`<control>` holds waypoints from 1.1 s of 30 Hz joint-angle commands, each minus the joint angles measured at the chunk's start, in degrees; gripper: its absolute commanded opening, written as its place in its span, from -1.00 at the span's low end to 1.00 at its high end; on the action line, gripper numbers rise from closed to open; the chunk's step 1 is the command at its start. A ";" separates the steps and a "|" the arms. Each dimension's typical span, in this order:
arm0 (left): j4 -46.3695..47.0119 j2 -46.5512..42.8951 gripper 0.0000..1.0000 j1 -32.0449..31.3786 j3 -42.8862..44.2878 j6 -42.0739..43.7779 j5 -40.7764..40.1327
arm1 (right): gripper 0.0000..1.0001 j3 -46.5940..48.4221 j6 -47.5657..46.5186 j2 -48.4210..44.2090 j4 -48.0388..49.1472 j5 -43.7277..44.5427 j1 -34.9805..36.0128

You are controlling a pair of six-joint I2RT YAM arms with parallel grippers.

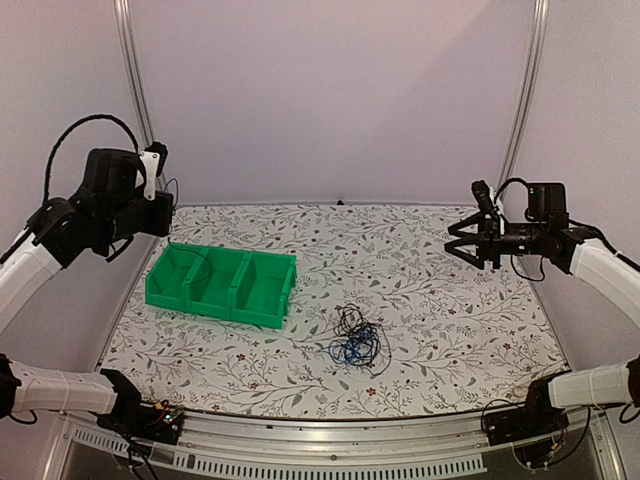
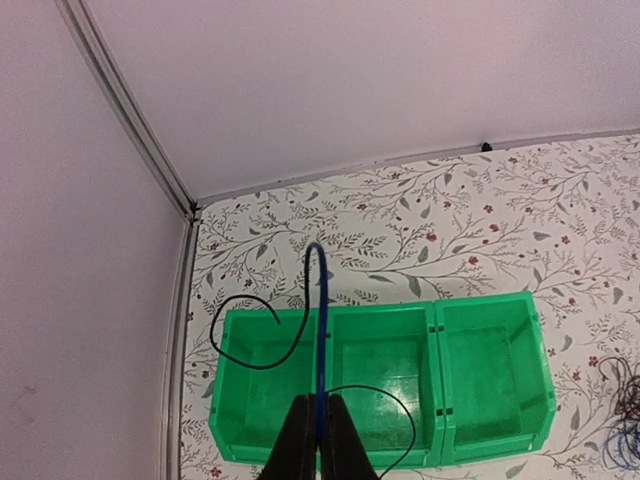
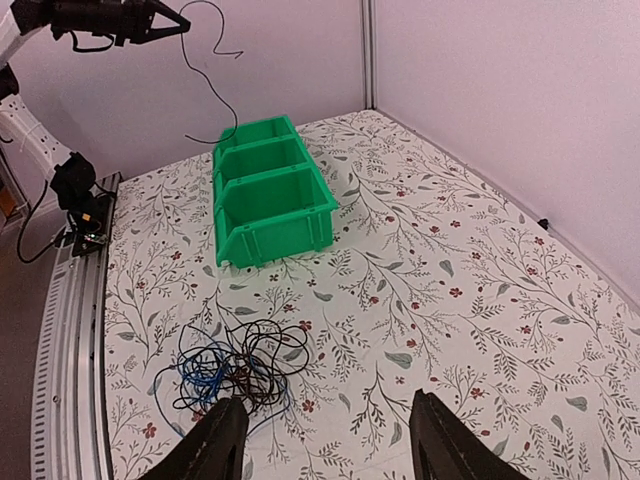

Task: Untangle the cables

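Note:
The cables lie in a small blue and black snarl (image 1: 355, 340) on the floral table, in front of the green bin's right end. The snarl also shows in the right wrist view (image 3: 235, 365). My left gripper (image 2: 320, 425) is raised above the green bin (image 2: 380, 385) and is shut on a thin black cable (image 2: 322, 330). The ends of that cable loop over the bin's left and middle compartments. From the right wrist view the held cable (image 3: 205, 85) hangs from the left gripper (image 3: 165, 22) toward the bin. My right gripper (image 3: 325, 435) is open and empty, held high to the right of the snarl (image 1: 465, 245).
The green bin (image 1: 222, 285) has three compartments and stands at the table's left middle. The walls and a metal frame post (image 2: 130, 110) close the back and left. The metal rail (image 3: 75, 330) runs along the near edge.

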 commanded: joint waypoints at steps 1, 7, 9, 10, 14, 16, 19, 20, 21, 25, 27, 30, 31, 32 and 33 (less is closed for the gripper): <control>-0.35 0.09 -1.00 7.10 -4.49 0.61 1.07 | 0.18 -0.45 -1.28 0.92 -0.55 0.86 -0.15; 3.58 0.74 -1.00 16.63 -8.37 3.19 5.15 | 0.18 -0.62 -2.15 1.37 -0.83 1.47 -0.17; 5.04 0.51 -1.00 19.37 -9.40 4.15 7.00 | 0.18 -0.62 -2.39 1.58 -0.94 1.68 -0.10; 5.53 0.50 -1.00 20.54 -9.76 4.51 8.10 | 0.18 -0.56 -2.48 1.62 -1.11 1.73 -0.10; 7.95 1.22 -1.00 24.18 -11.65 6.01 11.20 | 0.18 -0.28 -3.21 2.39 -1.74 1.69 -0.14; 8.98 2.38 -1.00 25.27 -12.45 6.33 12.68 | 0.18 -0.12 -3.52 2.71 -1.98 1.68 -0.10; 11.00 4.48 -1.00 25.83 -13.73 6.58 15.00 | 0.18 -0.01 -4.05 3.03 -2.44 1.74 -0.10; 11.56 5.17 -1.00 25.92 -14.01 6.44 15.80 | 0.18 -0.01 -4.15 3.08 -2.52 1.77 -0.11; 12.36 5.83 -1.00 25.92 -14.27 6.31 16.71 | 0.18 -0.01 -4.27 3.19 -2.53 1.83 -0.15; 15.11 7.82 -1.00 25.92 -15.33 5.52 20.38 | 0.18 0.04 -4.64 3.44 -2.78 2.12 -0.10; 16.10 8.97 -1.00 25.92 -15.86 5.21 21.86 | 0.18 0.15 -4.85 3.65 -3.11 2.13 -0.14; 17.47 10.71 -1.00 25.99 -17.01 4.83 22.37 | 0.18 0.49 -5.29 4.36 -3.72 2.05 -0.17; 18.00 11.32 -1.00 26.23 -17.40 4.71 22.38 | 0.18 0.56 -5.41 4.57 -3.89 2.04 -0.11; 18.53 12.01 -1.00 26.45 -17.77 4.64 22.49 | 0.18 0.60 -5.50 4.74 -4.00 2.04 -0.11; 18.96 12.85 -1.00 26.77 -18.13 4.53 22.72 | 0.18 0.61 -5.72 4.91 -4.09 2.04 -0.17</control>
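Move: The left hand, fingers already shut on the single dark cable, is bound for the green bin's left compartment, about 9 cm ahead, 11 cm left and 27 cm below it. The middle compartment lies some 8 cm ahead, 1 cm left and equally low; the right one 6 cm ahead and 11 cm right. From the open right hand, the left compartment is roughly 65 cm left, 9 cm ahead and 18 cm down. Still pinching the cable so that it hangs in a loop, the left hand sinks about 14 cm towards the bin's left compartment while swinging some 10 cm left, then easing back right about 3 cm and reaching 6 cm forward, mostly late on. Its fingers tip down by about 15 degrees and stay shut, with a small turn counter-clockwise that is mostly undone, while the empty right hand sinks some 3 cm with its fingers held open. ##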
